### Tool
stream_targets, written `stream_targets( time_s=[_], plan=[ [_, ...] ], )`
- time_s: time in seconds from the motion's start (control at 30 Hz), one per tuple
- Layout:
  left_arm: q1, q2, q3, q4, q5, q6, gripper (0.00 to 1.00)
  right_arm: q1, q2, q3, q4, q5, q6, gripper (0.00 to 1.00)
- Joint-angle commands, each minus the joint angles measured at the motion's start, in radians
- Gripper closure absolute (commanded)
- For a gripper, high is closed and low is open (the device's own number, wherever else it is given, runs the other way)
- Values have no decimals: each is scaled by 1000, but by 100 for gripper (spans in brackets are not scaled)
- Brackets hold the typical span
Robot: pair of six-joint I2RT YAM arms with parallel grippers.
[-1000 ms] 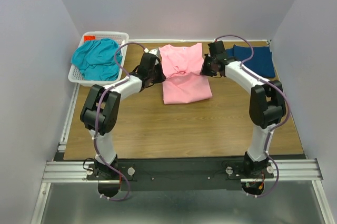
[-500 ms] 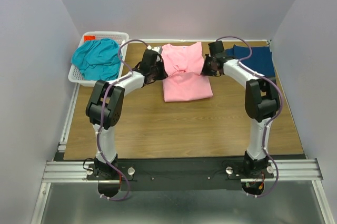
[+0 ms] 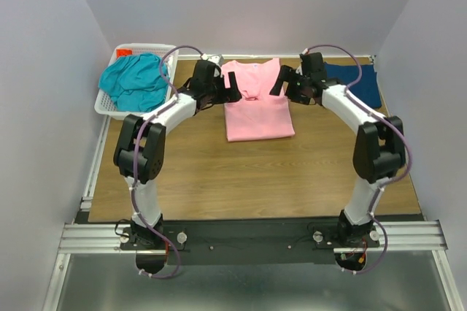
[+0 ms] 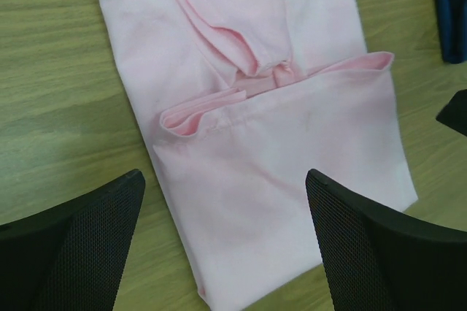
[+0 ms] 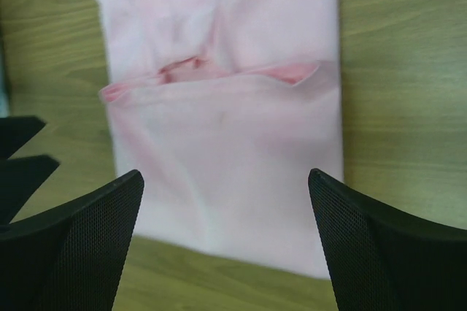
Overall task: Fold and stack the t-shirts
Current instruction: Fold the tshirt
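Note:
The light pink t-shirt (image 3: 255, 110) lies flat at the table's far middle, its lower half folded up over the chest (image 4: 277, 143) (image 5: 226, 128). My left gripper (image 3: 230, 92) (image 4: 225, 179) hovers open over the shirt's left edge with nothing between its fingers. At the shirt's right edge my right gripper (image 3: 280, 83) (image 5: 225, 176) is likewise open and empty. The navy t-shirt (image 3: 356, 81) (image 4: 449, 4) lies flat at the far right. A crumpled teal t-shirt (image 3: 135, 81) fills the basket.
The white lattice basket (image 3: 106, 109) stands on the table's far left corner. Grey walls close in the back and both sides. Bare wooden tabletop (image 3: 255, 172) stretches between the pink shirt and the arm bases.
Both grippers were shut on the pink shirt's folded edge; they have now opened, let it go and drawn back, up and slightly apart. The fold lies settled on the shirt.

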Motion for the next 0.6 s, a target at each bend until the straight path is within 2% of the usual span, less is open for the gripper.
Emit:
stream_targets(
  time_s=[0.0, 0.07, 0.2, 0.33, 0.4, 0.57],
  plan=[
    [-37, -131, -62, 45, 74, -13, 2, -4, -172, -137, 71, -197, -5, 0],
    [-49, -169, -142, 89, 106, -34, 2, -4, -240, -258, 148, -325, 20, 0],
    [-96, -189, -249, 163, 154, -67, 2, -4, -262, -357, 202, -396, 39, 0],
    [-141, -157, -305, 223, 184, -93, 2, -4, -220, -389, 223, -357, 35, 0],
    [-149, -139, -312, 228, 192, -94, 2, -4, -202, -398, 225, -284, 43, 0],
    [-150, -125, -391, 228, 183, -104, 2, -4, -143, -453, 226, -225, 35, 0]
  ],
)
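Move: The left hand has just let go of the t-shirt's turned-back fold. Its next goal, the left part of the shirt's near edge, lies about 14 cm back, 5 cm to its right and 6 cm below; the fold's left corner is just 2 cm back and 1 cm left. From the right hand, the right part of that near edge lies some 14 cm back, 1 cm left and 6 cm down, and the blue stack is about 25 cm right and 2 cm farther out. Back over the folded t-shirt in a low arc, both hands lift about 4 to 5 cm off the fold, then sink towards the near edge, fingers staying wide open. The left goes some 11 cm back and 6 cm right, turning clockwise; the right goes about 9 cm back and slightly left, turning counter-clockwise with its left side tipping up. ##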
